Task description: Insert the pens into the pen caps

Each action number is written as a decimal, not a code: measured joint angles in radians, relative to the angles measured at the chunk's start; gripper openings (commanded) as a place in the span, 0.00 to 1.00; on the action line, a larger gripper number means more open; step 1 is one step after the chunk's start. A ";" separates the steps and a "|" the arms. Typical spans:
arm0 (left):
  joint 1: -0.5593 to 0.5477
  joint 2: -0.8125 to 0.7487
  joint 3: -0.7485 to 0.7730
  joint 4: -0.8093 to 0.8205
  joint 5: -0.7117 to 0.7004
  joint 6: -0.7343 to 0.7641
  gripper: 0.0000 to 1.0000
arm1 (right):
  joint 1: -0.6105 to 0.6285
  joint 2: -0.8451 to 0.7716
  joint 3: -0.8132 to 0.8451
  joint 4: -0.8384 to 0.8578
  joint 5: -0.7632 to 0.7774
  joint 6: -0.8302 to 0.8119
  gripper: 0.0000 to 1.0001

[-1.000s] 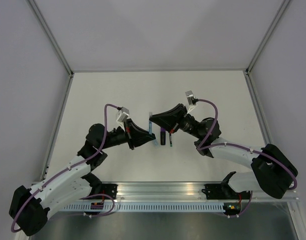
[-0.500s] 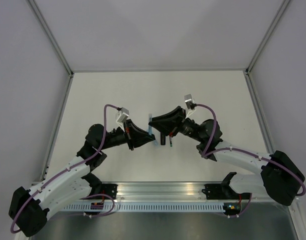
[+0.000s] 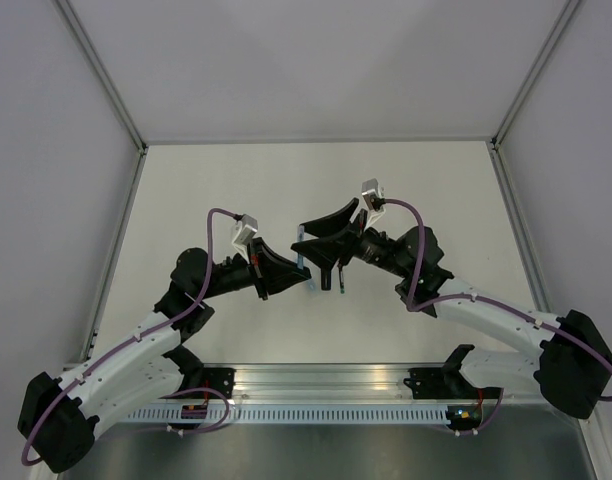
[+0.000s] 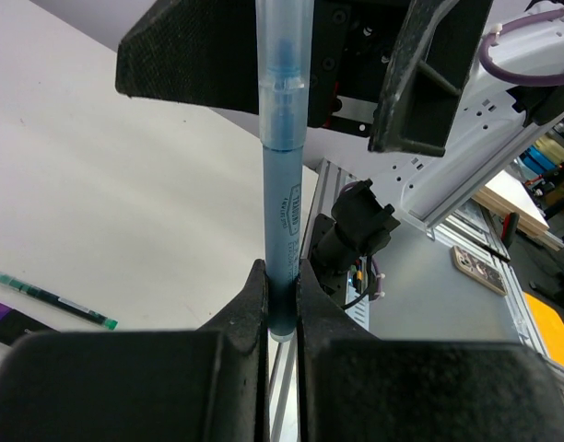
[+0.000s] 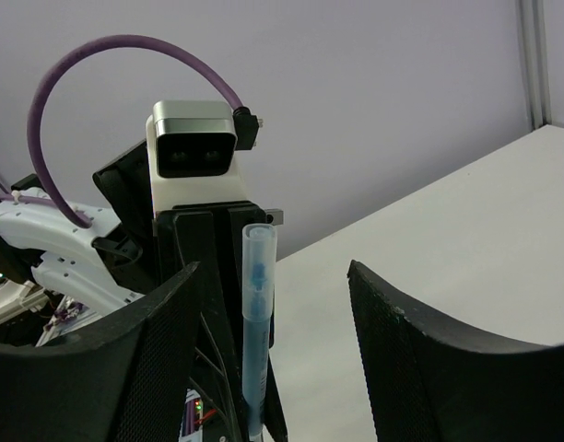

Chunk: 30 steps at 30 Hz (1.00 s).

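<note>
My left gripper [image 4: 282, 276] is shut on the lower end of the thin blue pen [image 4: 284, 203] and holds it upright above the table. A clear light-blue cap [image 4: 282, 41] sits over the pen's tip. My right gripper [image 5: 275, 269] is open, one finger [image 5: 158, 368] on each side of the capped end [image 5: 258, 262], not touching it. In the top view both grippers, left [image 3: 288, 270] and right [image 3: 314, 248], meet over the table's middle round the pen [image 3: 304, 257]. The stubby black marker [image 3: 326, 275] and the thin dark pen [image 3: 342, 280] lie just below them.
In the left wrist view the thin dark pen [image 4: 56, 299] and the marker's purple end [image 4: 4, 322] lie on the white table at lower left. The metal rail [image 3: 326, 385] runs along the table's near edge. The light-blue highlighter does not show.
My right gripper's jaws have spread apart round the capped end and its wrist has swung slightly left. The left gripper and the pen have stayed put.
</note>
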 measured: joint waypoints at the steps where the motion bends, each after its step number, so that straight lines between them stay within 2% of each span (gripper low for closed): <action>1: 0.000 0.000 0.000 0.000 0.000 0.000 0.02 | 0.000 0.000 0.006 -0.007 0.002 -0.004 0.70; 10: 0.000 0.000 0.000 0.000 0.000 0.000 0.02 | 0.000 -0.001 0.054 -0.050 0.013 -0.024 0.70; 14: 0.000 0.000 0.000 0.000 0.000 0.000 0.02 | 0.000 -0.001 0.074 -0.064 0.023 -0.031 0.65; 17: 0.000 0.001 0.000 0.000 0.000 0.000 0.02 | 0.000 0.000 0.082 -0.071 0.023 -0.037 0.52; 18: 0.000 0.001 0.000 0.000 0.000 0.000 0.02 | 0.000 0.000 0.082 -0.072 0.021 -0.036 0.42; 20: 0.000 0.001 0.000 0.000 0.000 0.000 0.02 | 0.000 0.000 0.082 -0.075 0.017 -0.034 0.34; 21: 0.000 0.001 0.000 0.000 0.000 0.000 0.02 | 0.000 0.000 0.081 -0.075 0.013 -0.029 0.22; 24: 0.000 0.000 0.000 -0.006 0.002 0.000 0.02 | 0.000 -0.001 0.047 -0.019 0.003 -0.007 0.00; 30: -0.005 0.000 -0.032 0.006 0.030 -0.027 0.02 | -0.001 -0.003 -0.038 0.088 0.000 0.030 0.00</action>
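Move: The clear pen cap sits on the upright blue pen, between the right hand's open fingers. Its middle is level with the hand ahead and sideways, and about 1 cm above it. From the left hand, which grips the blue pen low down, the cap is roughly 7 cm up and 3 cm ahead. On the table some 33 cm below the right hand lie the black marker, about 8 cm ahead and 6 cm right, and the green pen, also 8 cm ahead but 10 cm right. Around the clear cap, the right hand's wide-open fingers first rise about 2 cm, then shut, pinching the cap near its top, while the hand sinks some 2 cm and draws slightly back. The left hand, still until then, keeps its hold on the blue pen and goes down with it about 1.5 cm and a little back near the end. ##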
